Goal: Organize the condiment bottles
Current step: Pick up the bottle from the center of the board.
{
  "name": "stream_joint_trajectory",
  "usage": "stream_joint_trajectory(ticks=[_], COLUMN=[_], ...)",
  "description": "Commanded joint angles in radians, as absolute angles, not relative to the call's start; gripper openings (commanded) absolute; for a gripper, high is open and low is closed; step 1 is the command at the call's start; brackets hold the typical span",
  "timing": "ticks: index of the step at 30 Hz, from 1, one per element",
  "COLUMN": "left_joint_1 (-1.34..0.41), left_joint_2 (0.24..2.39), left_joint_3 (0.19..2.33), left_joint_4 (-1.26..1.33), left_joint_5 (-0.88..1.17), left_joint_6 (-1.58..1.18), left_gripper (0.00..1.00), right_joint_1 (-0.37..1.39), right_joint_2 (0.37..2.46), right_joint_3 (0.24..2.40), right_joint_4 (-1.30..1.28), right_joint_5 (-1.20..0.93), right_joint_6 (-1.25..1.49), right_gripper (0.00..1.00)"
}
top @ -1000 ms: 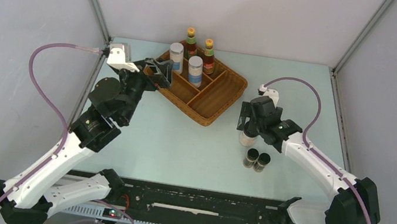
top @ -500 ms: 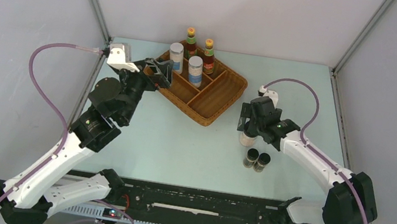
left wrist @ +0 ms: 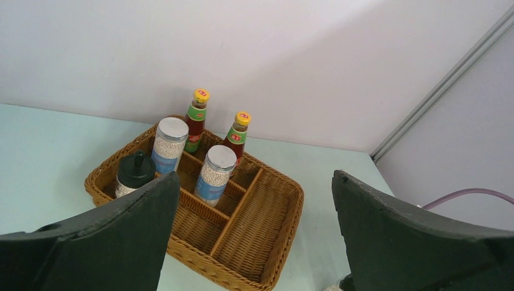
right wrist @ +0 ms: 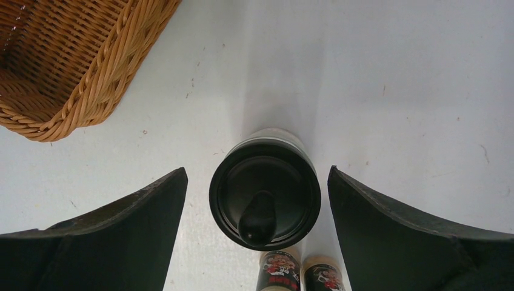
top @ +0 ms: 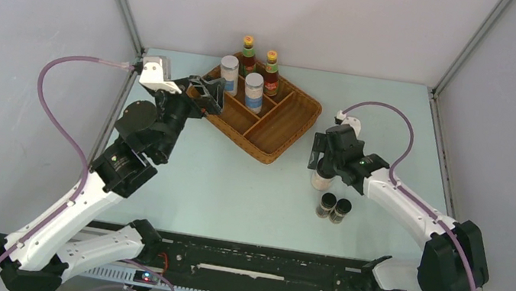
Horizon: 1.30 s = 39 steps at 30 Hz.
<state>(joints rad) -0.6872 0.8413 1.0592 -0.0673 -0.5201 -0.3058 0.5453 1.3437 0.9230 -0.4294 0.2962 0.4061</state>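
Observation:
The wicker tray (top: 296,128) holds two red-brown sauce bottles (top: 248,54), (top: 271,72), two silver-lidded jars (top: 228,73), (top: 253,91) and one black-capped shaker (left wrist: 135,173) in its left compartment. My left gripper (top: 208,97) is open high above the table, holding nothing. The second black-capped shaker (right wrist: 265,191) stands on the table right of the tray (top: 323,178). My right gripper (right wrist: 257,233) is open directly above it, a finger on each side, not touching. Two tiny dark vials (top: 326,204), (top: 342,210) stand just in front of that shaker.
The tray's large right compartment (left wrist: 257,221) and front middle compartment hold nothing. The tray's corner (right wrist: 73,79) lies up-left of the right gripper. Grey walls enclose the table at the back and both sides.
The right gripper has shifted slightly over the shaker. The left arm has not moved.

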Motion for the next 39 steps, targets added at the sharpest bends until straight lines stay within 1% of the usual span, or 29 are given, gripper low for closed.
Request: stream_joint_trajectory(ticks=[1, 12, 18, 20, 22, 24, 27, 31, 32, 39], left_joint_1=[-0.693, -0.693, -0.693, -0.693, -0.692, -0.693, -0.693, -0.693, -0.693, -0.693], left_joint_2=[0.833, 0.824, 0.824, 0.822, 0.821, 0.819, 0.816, 0.820, 0.821, 0.821], left_joint_3=[1.022, 1.016, 1.013, 1.014, 1.013, 1.013, 1.009, 1.012, 1.013, 1.013], left_joint_4=[-0.018, -0.017, -0.017, -0.015, -0.015, -0.015, -0.015, -0.014, -0.014, -0.013], left_joint_5=[-0.525, -0.523, -0.523, -0.523, -0.523, -0.523, -0.523, -0.522, -0.522, -0.531], left_joint_6=[-0.290, -0.296, -0.296, -0.296, -0.296, -0.296, -0.299, -0.295, -0.295, -0.291], left_gripper=[1.00, 1.00, 1.00, 1.00, 1.00, 1.00, 1.00, 1.00, 1.00, 1.00], right_joint_1=[0.533, 0.530, 0.525, 0.522, 0.520, 0.519, 0.518, 0.518, 0.518, 0.520], right_joint_2=[1.348, 1.354, 1.355, 1.352, 1.350, 1.349, 1.347, 1.340, 1.337, 1.294], right_joint_3=[0.922, 0.910, 0.900, 0.895, 0.893, 0.893, 0.893, 0.893, 0.893, 0.894], right_joint_4=[-0.403, -0.407, -0.406, -0.403, -0.403, -0.405, -0.408, -0.412, -0.412, -0.408], right_joint_5=[0.293, 0.282, 0.276, 0.274, 0.273, 0.273, 0.276, 0.281, 0.284, 0.295], right_joint_6=[0.396, 0.399, 0.406, 0.407, 0.407, 0.406, 0.407, 0.405, 0.406, 0.399], right_gripper=[0.93, 0.84, 0.77, 0.71, 0.68, 0.58, 0.39, 0.06, 0.00, 0.00])
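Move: The black-lidded bottle stands already between the open right fingers, its middle about 1 cm to the right of that hand and 5 cm below. From that hand, the nearer small shaker is some 8 cm back and 2 cm right, the second some 9 cm back and 6 cm right; the basket's middle lies about 20 cm ahead and 20 cm left. From the left hand, the bottle is roughly level fore-and-aft, 29 cm right and 35 cm below. Close the right fingers on the bottle's black lid, drawing them in about a quarter of their range while you sink the hand roughly 1 cm and ease it slightly to the right. Once both fingertips pinch the lid's sides, stop there and keep the squeeze without lifting, fingers still slanting forward and down. ##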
